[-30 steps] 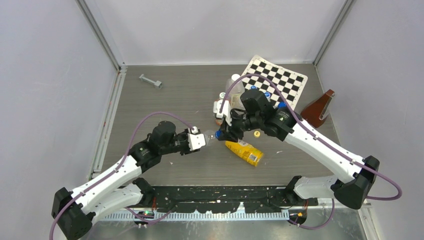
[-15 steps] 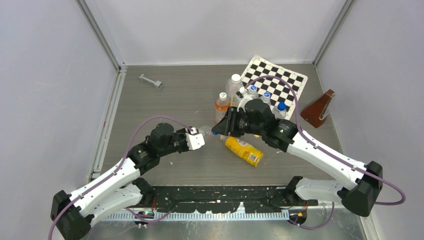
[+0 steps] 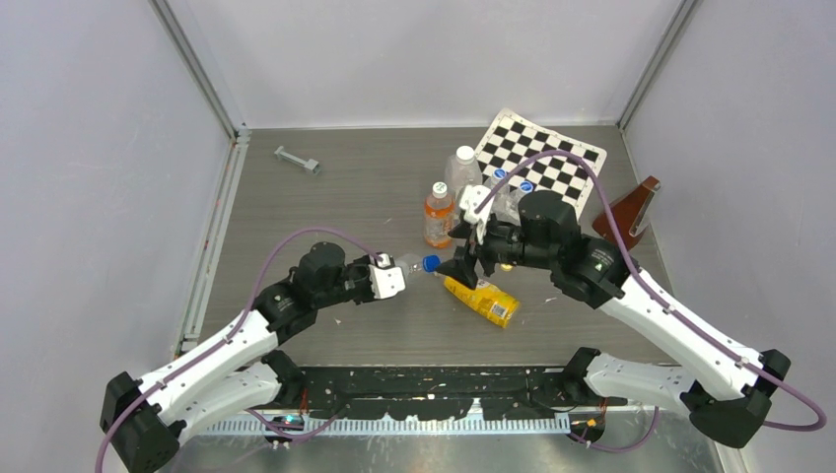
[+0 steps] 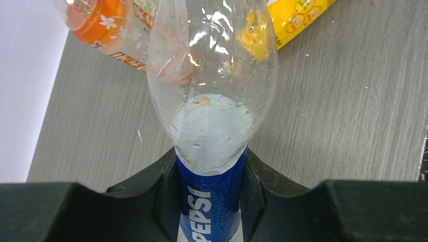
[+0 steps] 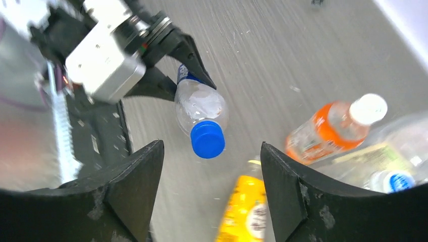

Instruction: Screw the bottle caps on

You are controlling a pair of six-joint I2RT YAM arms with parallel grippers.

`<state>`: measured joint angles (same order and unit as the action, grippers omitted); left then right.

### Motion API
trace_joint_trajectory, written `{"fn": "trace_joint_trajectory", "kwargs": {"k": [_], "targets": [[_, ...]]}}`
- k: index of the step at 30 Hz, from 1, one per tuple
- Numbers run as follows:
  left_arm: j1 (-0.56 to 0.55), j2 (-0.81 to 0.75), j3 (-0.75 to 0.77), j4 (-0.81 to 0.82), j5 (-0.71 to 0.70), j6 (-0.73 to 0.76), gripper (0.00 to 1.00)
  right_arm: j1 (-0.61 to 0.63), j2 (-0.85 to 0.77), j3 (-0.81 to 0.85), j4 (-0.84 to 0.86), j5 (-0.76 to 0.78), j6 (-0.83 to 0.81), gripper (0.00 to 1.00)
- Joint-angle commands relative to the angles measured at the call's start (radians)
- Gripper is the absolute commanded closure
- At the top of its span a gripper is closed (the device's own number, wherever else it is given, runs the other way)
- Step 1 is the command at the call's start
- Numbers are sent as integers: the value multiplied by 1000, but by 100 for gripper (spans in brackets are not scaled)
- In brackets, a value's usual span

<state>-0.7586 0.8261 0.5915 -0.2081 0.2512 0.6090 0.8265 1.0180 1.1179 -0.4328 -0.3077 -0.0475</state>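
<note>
My left gripper (image 4: 211,201) is shut on the blue label of the small clear Pepsi bottle (image 4: 212,126), which it holds lying level above the table. A blue cap (image 5: 207,139) sits on that bottle's neck, also seen from above as the blue cap (image 3: 431,263). My right gripper (image 5: 212,171) is open with nothing between its fingers, a short way back from the cap. From above, the right gripper (image 3: 463,268) hangs just right of the cap. The yellow juice bottle (image 3: 481,299) lies on its side under it, its mouth hidden.
An orange-drink bottle (image 3: 439,212) and a tall clear bottle (image 3: 463,168) stand behind the grippers. A checkerboard (image 3: 547,158) with small clear bottles lies at the back right. A brown wedge (image 3: 631,212) sits by the right wall, a grey metal piece (image 3: 298,159) at the back left.
My right gripper has let go of the blue cap, opened and drawn back to the right. The cap stays on the Pepsi bottle. The left arm holds still.
</note>
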Motion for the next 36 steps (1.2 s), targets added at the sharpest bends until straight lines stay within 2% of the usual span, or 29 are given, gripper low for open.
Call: {"fn": "trace_joint_trajectory", "kwargs": {"k": [1, 5, 9, 27, 32, 36], "targets": [[-4, 7, 43, 15, 89, -21, 100, 1, 6, 57, -163, -149, -611, 24], [-4, 17, 47, 7, 118, -27, 100, 0, 57, 99, -257, -209, -763, 23], [-5, 25, 52, 0, 131, -29, 100, 3, 86, 121, -283, -245, -824, 24], [-4, 33, 58, -9, 152, -32, 100, 51, 153, 144, -286, -221, -884, 42], [-4, 31, 58, -8, 153, -32, 100, 57, 176, 154, -293, -213, -867, 52], [-4, 28, 55, -4, 143, -29, 100, 57, 202, 171, -287, -185, -752, 67]]}}
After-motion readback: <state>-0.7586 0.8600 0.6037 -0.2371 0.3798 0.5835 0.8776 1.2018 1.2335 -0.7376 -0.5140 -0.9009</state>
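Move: The blue cap on the Pepsi bottle's neck is about 3 cm left of my open right hand, level fore and aft, and 5 cm below. My left hand still grips this bottle; the cap lies roughly 8 cm to its right, straight across, and 8 cm above. From the right hand, the yellow bottle lies about 6 cm ahead, 7 cm right and 27 cm down; the orange bottle stands 21 cm ahead, 2 cm left and 20 cm down. I wind my right wrist back nearly 50 degrees, counter-clockwise seen from behind the hand, while dropping it about 5 cm with a slight pull back, open fingers coming down to the blue cap. Then I ease left along the bottle's axis and close both fingertips onto the cap's sides. My left hand keeps its grip, drawing the bottle some 2 cm back and a little right. ##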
